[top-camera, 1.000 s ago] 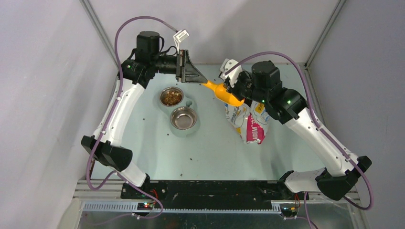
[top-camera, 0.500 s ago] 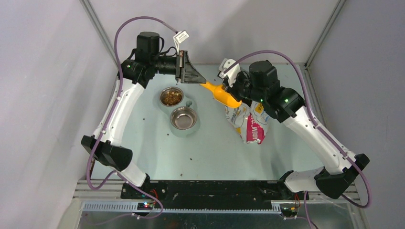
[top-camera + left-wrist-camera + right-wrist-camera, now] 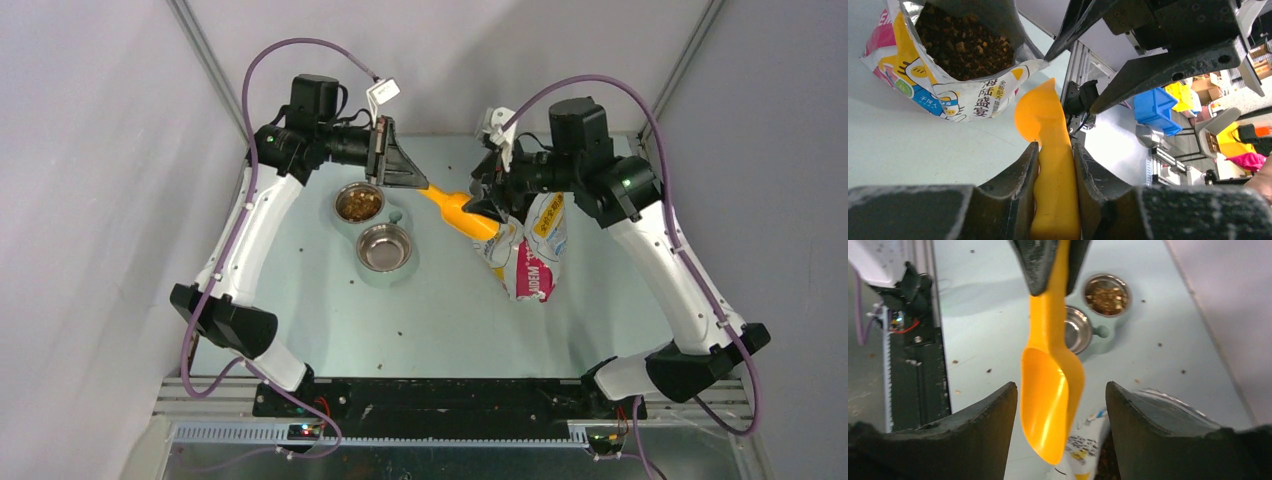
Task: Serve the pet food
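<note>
The orange scoop [image 3: 458, 211] hangs level over the table between both arms. My left gripper [image 3: 1055, 150] is shut on its handle. My right gripper [image 3: 1062, 392] is open, its fingers standing on either side of the scoop's empty bowl [image 3: 1050, 400] without touching it. Pet food [image 3: 963, 35] fills the open printed bag [image 3: 530, 255] lying just beyond the scoop's tip. More pet food [image 3: 358, 203] lies in the far bowl of the double feeder [image 3: 399, 216]. The near steel bowl [image 3: 385, 247] holds nothing.
Stray kibble crumbs dot the pale blue table [image 3: 450, 310]. A black rail [image 3: 440, 395] with both arm bases runs along the near edge. Grey walls close in the back and sides.
My right gripper has opened and let go of the scoop, but stays close to it. The left gripper now holds the scoop by its handle.
</note>
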Controlling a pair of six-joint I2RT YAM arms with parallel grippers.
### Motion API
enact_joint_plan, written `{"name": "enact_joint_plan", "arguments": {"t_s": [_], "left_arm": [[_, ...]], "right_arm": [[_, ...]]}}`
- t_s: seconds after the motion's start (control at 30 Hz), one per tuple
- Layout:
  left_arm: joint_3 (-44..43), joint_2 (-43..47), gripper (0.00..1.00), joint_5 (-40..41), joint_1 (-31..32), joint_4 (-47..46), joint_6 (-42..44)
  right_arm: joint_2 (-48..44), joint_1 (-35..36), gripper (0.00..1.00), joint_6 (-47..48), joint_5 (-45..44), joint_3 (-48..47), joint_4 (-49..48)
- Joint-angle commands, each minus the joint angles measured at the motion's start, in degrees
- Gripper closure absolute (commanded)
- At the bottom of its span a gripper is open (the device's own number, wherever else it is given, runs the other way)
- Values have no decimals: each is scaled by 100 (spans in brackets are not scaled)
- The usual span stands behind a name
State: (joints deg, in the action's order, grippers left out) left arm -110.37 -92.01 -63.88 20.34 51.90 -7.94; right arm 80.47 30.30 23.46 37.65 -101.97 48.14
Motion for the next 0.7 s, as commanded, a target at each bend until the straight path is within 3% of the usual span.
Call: {"name": "enact_joint_plan", "arguments": {"t_s": [0.0,0.07,0.4,0.57,0.67], "left_arm": [[16,263,100,-390,29,160,761],[15,367,100,-381,93,424,1540],[-262,463,100,379,474,1706,3280],[-254,586,100,852,667,1836,3947],[-107,744,100,935,681,1590,4069]], "right_arm": [[279,161,32,274,722,-246,416],[432,179,33,284,903,-385,550],[754,350,33,291,1482,-523,772],[897,333,32,-438,1780,-360,158],[1017,319,36,-695,2032,-381,21]]}}
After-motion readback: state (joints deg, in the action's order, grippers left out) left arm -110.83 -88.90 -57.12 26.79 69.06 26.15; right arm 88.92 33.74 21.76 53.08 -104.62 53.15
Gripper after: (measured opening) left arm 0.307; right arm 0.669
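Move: The left hand still holds the yellow scoop by its handle; the scoop's middle lies about 5 cm to its right, 2 cm back and 2 cm lower. From the open right hand that middle is some 4 cm left, 2 cm back and about 1 cm down. Well below, the food bag stands roughly 10 cm to the right and 10 cm ahead of the right hand; the empty bowl lies about 9 cm left and 12 cm ahead of the left hand. Leftward, back and down, the right hand brings its open fingers about 5 cm left and 4 cm back, shifting along the scoop from bowl towards handle and the left gripper, turning some 20 degrees; its fingers stay spread either side of the scoop. The left hand keeps its pinch on the handle and draws back about 4 cm and down 3, rolling roughly 25 degrees. ##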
